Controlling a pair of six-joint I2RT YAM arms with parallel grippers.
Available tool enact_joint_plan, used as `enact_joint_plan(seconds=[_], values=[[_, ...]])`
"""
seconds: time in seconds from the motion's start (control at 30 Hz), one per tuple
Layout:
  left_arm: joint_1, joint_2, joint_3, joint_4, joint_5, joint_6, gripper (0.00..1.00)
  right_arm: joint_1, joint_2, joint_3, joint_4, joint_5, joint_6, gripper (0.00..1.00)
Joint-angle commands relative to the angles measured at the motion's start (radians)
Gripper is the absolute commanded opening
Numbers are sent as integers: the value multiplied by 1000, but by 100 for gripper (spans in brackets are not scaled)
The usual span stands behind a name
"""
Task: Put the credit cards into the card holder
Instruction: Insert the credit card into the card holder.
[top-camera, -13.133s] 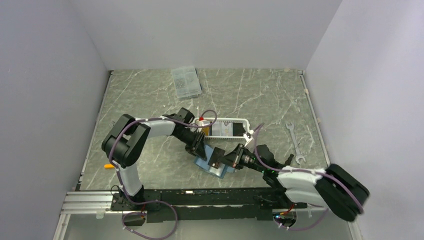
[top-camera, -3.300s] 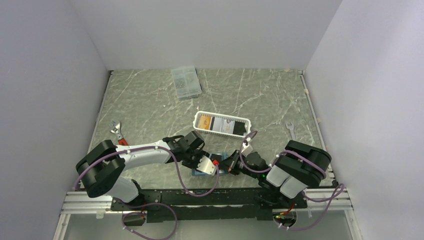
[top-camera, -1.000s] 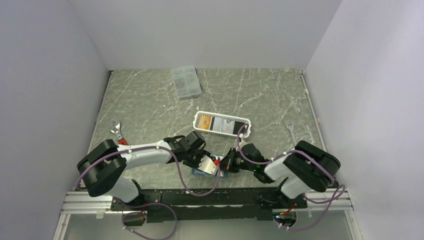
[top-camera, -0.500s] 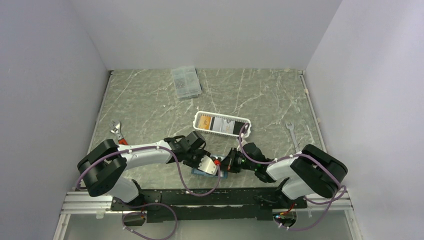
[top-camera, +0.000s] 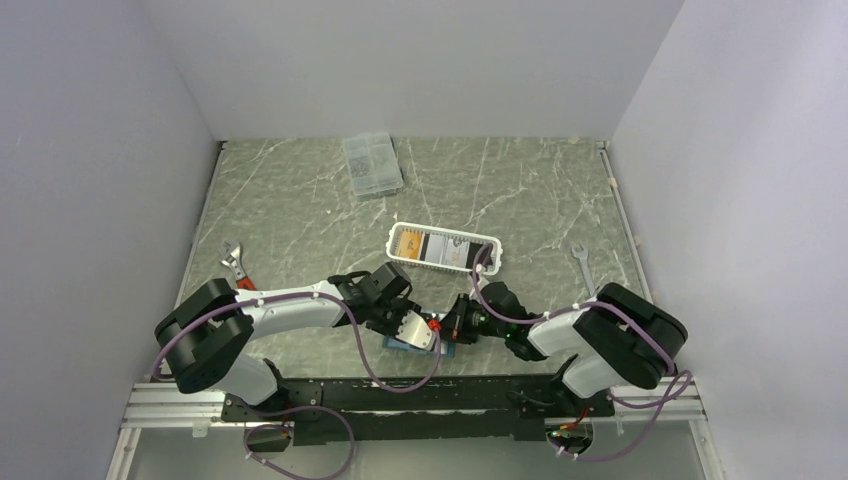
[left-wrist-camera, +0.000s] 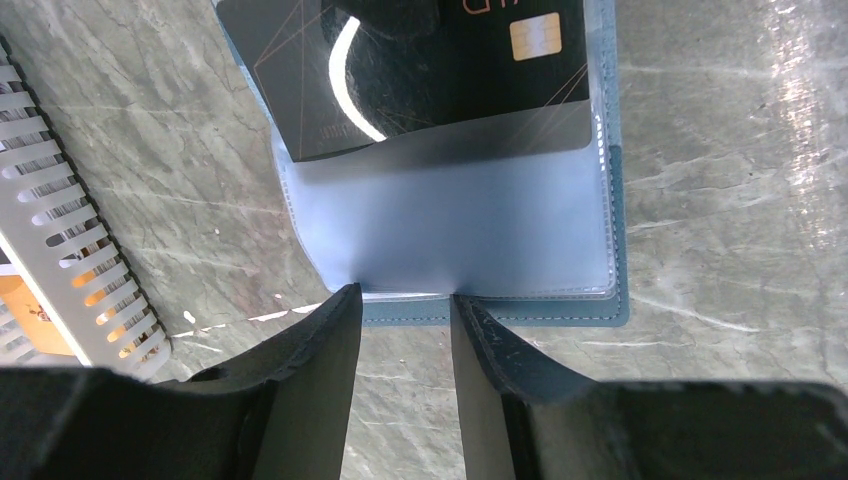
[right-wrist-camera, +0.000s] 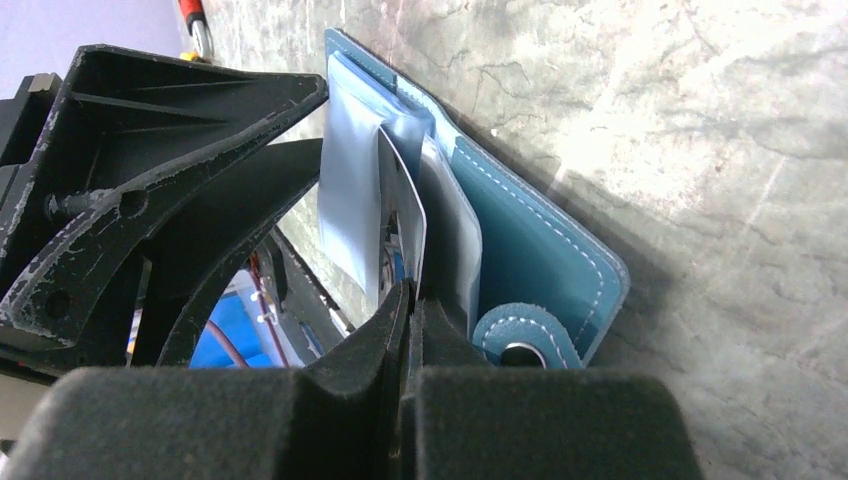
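Note:
The teal-blue card holder (left-wrist-camera: 540, 310) lies open on the table near the front edge (top-camera: 412, 345). A black credit card (left-wrist-camera: 420, 80) stands partly inside its clear pocket (left-wrist-camera: 450, 220). My right gripper (right-wrist-camera: 410, 290) is shut on that card, seen edge-on (right-wrist-camera: 405, 215), beside the snap tab (right-wrist-camera: 520, 340). My left gripper (left-wrist-camera: 405, 295) is open, with both fingertips against the pocket's near edge and bare table between them. In the top view the left gripper (top-camera: 403, 323) and the right gripper (top-camera: 452, 330) meet over the holder. More credit cards, one yellow-gold (top-camera: 406, 243), lie in the basket.
The white slatted basket (top-camera: 443, 249) stands just behind the grippers, and its wall shows in the left wrist view (left-wrist-camera: 70, 280). A clear compartment box (top-camera: 372, 163) is at the back. A wrench (top-camera: 585, 262) lies on the right, and a red-handled tool (top-camera: 236, 265) on the left.
Over the last second the right arm's elbow has shifted slightly; both grippers stay at the holder. Much earlier, grippers and holder were closer to the basket.

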Motion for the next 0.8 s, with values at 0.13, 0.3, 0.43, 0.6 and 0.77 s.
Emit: enact_joint_plan(seconds=[0.13,0.3,0.43,0.6,0.77], values=[[5,71,-57,-19,-81,5,43,7,74,27,-140,-47,-73,0],[5,72,-58,-21,-82,4,43,11,61,75,-226,-23,-100,0],[4,67,-60,-28,-85,-1,43,44,-54,99,-389,91,-109,11],[4,63,-73,-29,-83,-13,42,131,-159,153,-603,258,-88,33],[5,58,-85,-23,-77,-20,42,175,-150,172,-613,279,-68,45]])
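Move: Right fingers hold the black card by its trailing edge, the card's middle some 2 cm to their left. The clear pocket's mouth is about 4 cm left of the right hand, 1 cm ahead and 1 cm below; the white basket's middle lies roughly 17 cm ahead and 1 cm left. From the left hand, at the card holder's left edge, that mouth is about 5 cm to the right and 2 cm back. Pushing the pinched black card left, farther into the clear pocket, the right hand travels about 1 cm, then opens its fingers to nearly half and lets go. It draws back a good centimetre, rising slightly as the fingers tip some 10 degrees more steeply down. The left hand stays in place, half open, its fingertips still on the holder's left edge. ##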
